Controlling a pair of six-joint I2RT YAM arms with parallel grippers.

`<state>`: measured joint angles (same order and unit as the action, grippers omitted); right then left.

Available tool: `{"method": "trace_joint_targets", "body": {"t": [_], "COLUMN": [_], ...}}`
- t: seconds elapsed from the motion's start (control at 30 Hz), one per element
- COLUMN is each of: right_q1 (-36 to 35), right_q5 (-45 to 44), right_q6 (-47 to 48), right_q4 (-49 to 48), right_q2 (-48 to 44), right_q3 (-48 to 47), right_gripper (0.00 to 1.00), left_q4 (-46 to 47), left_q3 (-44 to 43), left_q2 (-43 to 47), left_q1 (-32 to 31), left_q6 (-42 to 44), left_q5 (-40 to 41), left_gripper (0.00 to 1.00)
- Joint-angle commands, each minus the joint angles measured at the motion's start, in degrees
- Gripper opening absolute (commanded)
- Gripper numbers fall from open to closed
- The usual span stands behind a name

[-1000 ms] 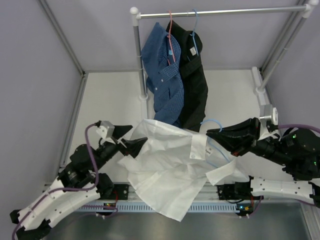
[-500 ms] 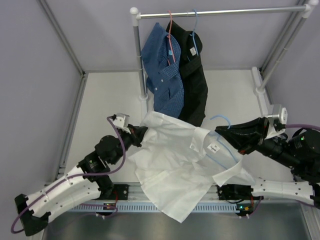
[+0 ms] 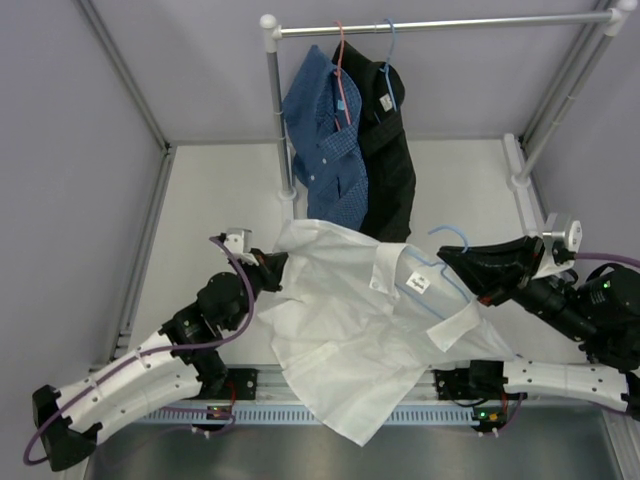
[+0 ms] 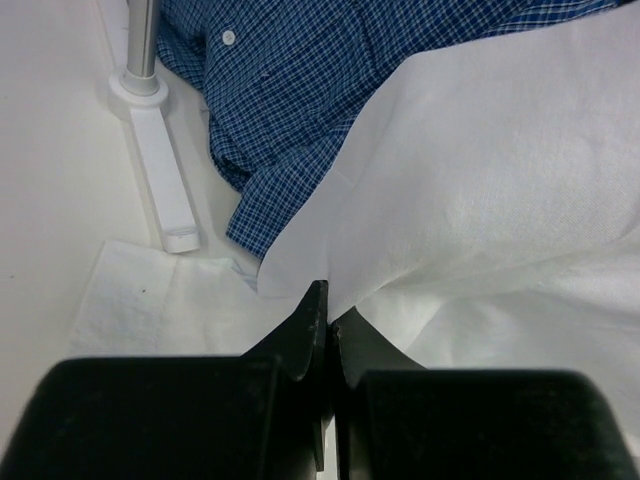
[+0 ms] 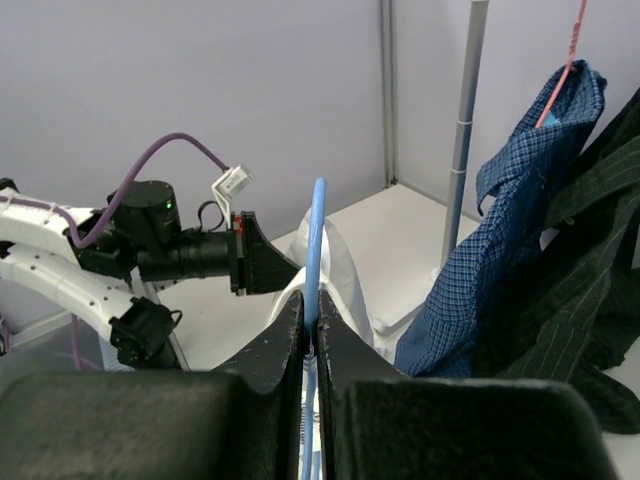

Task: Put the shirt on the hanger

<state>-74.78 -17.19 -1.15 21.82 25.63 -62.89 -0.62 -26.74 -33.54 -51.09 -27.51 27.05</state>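
The white shirt (image 3: 350, 320) lies spread between both arms, its hem hanging over the table's near edge. My left gripper (image 3: 278, 268) is shut on its left shoulder edge. In the left wrist view the closed tips (image 4: 328, 310) pinch a fold of the shirt (image 4: 500, 180). The light-blue hanger (image 3: 450, 237) sits inside the collar, hook poking out to the right, its wire partly hidden under fabric. My right gripper (image 3: 452, 266) is shut on the hanger near its neck. The right wrist view has the gripper (image 5: 311, 315) clamped on the hanger wire (image 5: 316, 240), with the shirt (image 5: 340, 270) beyond it.
A clothes rack (image 3: 440, 22) stands at the back. From it hang a blue checked shirt (image 3: 330, 150) on a pink hanger (image 3: 342, 70) and a black shirt (image 3: 390, 160) on a blue hanger (image 3: 390, 55). The rack's foot (image 4: 165, 190) stands close ahead of my left gripper.
My left gripper went from open to shut, taking hold of the shirt's left shoulder. My right gripper drew the hanger to the right, and the shirt stretched out between them.
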Motion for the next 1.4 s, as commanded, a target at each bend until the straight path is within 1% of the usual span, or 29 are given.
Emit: {"method": "trace_joint_targets", "body": {"t": [0.0, 0.07, 0.17, 0.23, 0.3, 0.33, 0.37, 0.43, 0.47, 0.53, 0.57, 0.6, 0.63, 0.67, 0.7, 0.8, 0.83, 0.87, 0.9, 0.93, 0.97, 1.0, 1.03, 1.07, 1.1, 1.2, 1.27, 1.37], "right_q1": [-0.5, -0.6, -0.5, -0.5, -0.5, -0.6, -0.5, -0.5, -0.5, -0.5, -0.5, -0.5, -0.5, -0.6, -0.6, -0.6, -0.5, -0.6, -0.5, -0.6, -0.5, -0.5, -0.5, -0.5, -0.5, -0.5, -0.5, -0.5], "right_q5": [-4.6, -7.4, -9.4, -9.2, -7.3, -5.7, -5.3, -4.9, -5.0, -6.0, -6.5, -6.7, -6.5, -6.0, -5.7, -4.3, -2.1, -0.6, 0.8, 4.8, 7.8, 11.3, 16.9, 19.5, 21.6, 23.7, 27.5, 27.0], "right_q6": [0.4, -0.3, -0.5, -0.4, -0.2, -0.2, -0.2, -0.1, 0.2, 0.7, 0.7, 2.5, 2.8, 3.3, 3.7, 4.8, 5.3, 5.5, 6.1, 6.4, 7.2, 9.5, 10.3, 11.4, 11.8, 14.0, 15.1, 16.0], "right_q4": [-8.0, -9.6, -12.0, -12.2, -11.5, -10.8, -9.9, -7.3, -6.6, -5.2, -4.7, -3.6, -2.4, -1.2, 2.4, 9.4, 13.6, 15.7, 17.2, 18.6, 19.9, 20.0, 20.0, 20.1, 20.3, 22.6, 23.6, 23.6], "right_q2": [-1.3, -2.7, -4.6, -4.9, -3.9, -3.4, -1.9, -0.3, 0.9, 1.7, 2.1, 2.4, 2.7, 3.6, 4.5, 9.2, 11.8, 13.1, 14.3, 15.4, 17.0, 17.4, 17.9, 18.1, 18.4, 20.1, 21.5, 22.8], "right_q3": [-0.4, 0.4, 2.2, 2.4, 1.6, 0.9, -0.6, -2.1, -3.0, -3.5, -4.1, -4.4, -5.0, -6.9, -8.4, -15.6, -17.2, -20.6, -21.9, -23.1, -24.6, -24.9, -25.4, -25.8, -26.3, -28.9, -30.4, -31.5], "right_gripper": [0.00, 0.00, 0.00, 0.00, 0.00, 0.00, 0.00, 0.00, 0.00, 0.00, 0.00, 0.00, 0.00, 0.00, 0.00, 0.00, 0.00, 0.00, 0.00, 0.00, 0.00, 0.00, 0.00, 0.00, 0.00, 0.00, 0.00, 0.00], "left_q4": [-2.9, -5.1, -6.7, -6.2, -6.2, -6.2, -6.1, -6.2, -6.2, -6.7, -7.4, -7.9, -8.7, -9.9, -12.4, -16.2, -16.9, -17.6, -18.4, -20.0, -21.4, -22.8, -25.4, -26.4, -27.1, -28.6, -30.2, -34.1], "left_q3": [-1.4, -1.6, -2.2, -2.7, -4.3, -5.0, -5.9, -9.1, -10.5, -15.0, -16.7, -20.8, -23.2, -25.8, -31.2, -38.7, -43.1, -45.1, -47.1, -48.9, -52.3, -53.6, -54.6, -56.0, -56.4, -57.2, -57.8, -59.7], "left_q2": [-0.8, -0.6, 0.2, 0.2, 0.1, -0.1, -0.2, -0.4, -0.3, -0.4, -0.6, -1.2, -1.8, -3.9, -5.2, -10.6, -12.1, -13.5, -16.4, -17.9, -19.4, -21.9, -22.8, -23.6, -24.7, -26.3, -27.4, -30.8], "left_q1": [0.1, 0.1, 0.1, 0.2, 0.1, 0.1, 0.1, 0.1, 0.1, 0.1, 0.1, 0.1, 0.1, 0.1, 0.1, 0.1, 0.1, 0.1, 0.1, 0.1, 0.1, 0.1, 0.1, 0.1, 0.1, 0.1, 0.1, 0.1], "left_q6": [-2.6, -3.2, -4.7, -3.8, -2.9, -2.1, -0.6, 1.7, 4.0, 6.7, 9.9, 11.6, 13.3, 17.2, 19.0, 25.7, 27.0, 30.5, 31.6, 32.7, 35.9, 37.6, 39.3, 42.2, 43.1, 45.0, 45.4, 45.7], "left_q5": [5.8, 8.4, 9.5, 7.5, 4.8, 3.1, 1.8, -3.7, -5.5, -10.9, -13.1, -17.1, -19.3, -21.7, -26.5, -34.3, -38.2, -39.5, -40.8, -42.3, -47.0, -49.8, -52.5, -57.1, -58.6, -63.8, -65.5, -72.7], "left_gripper": [0.00, 0.00, 0.00, 0.00, 0.24, 0.29, 0.40, 0.62, 0.98, 0.98, 0.98, 0.98, 0.98, 0.98, 0.98, 0.98, 0.98, 0.98, 0.98, 0.98, 0.98, 0.98, 0.98, 0.98, 0.98, 0.98, 0.98, 0.98]}}
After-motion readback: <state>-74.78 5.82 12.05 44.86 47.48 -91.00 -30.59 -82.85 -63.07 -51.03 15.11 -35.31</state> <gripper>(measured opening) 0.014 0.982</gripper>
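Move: The left fingers hold the white shirt's outer left edge; the collar's left side, where it goes next, is about 19 cm to its right, 8 cm back and 11 cm up. The hanger neck in the right grip is some 27 cm right, 12 cm back and 22 cm above that left hand. From the right hand, the collar's left side is about 8 cm left, 5 cm ahead and 12 cm below. The left hand eases slightly right and down, opens wide to let go of the shirt's edge, then climbs about 25 cm, swinging right and back and turning some 65 degrees clockwise, before sinking 7 cm towards the collar's left side. The right hand keeps its pinch on the hanger, dips briefly forward-right, then brings it roughly 7 cm back and left, rolling and turning counter-clockwise. ##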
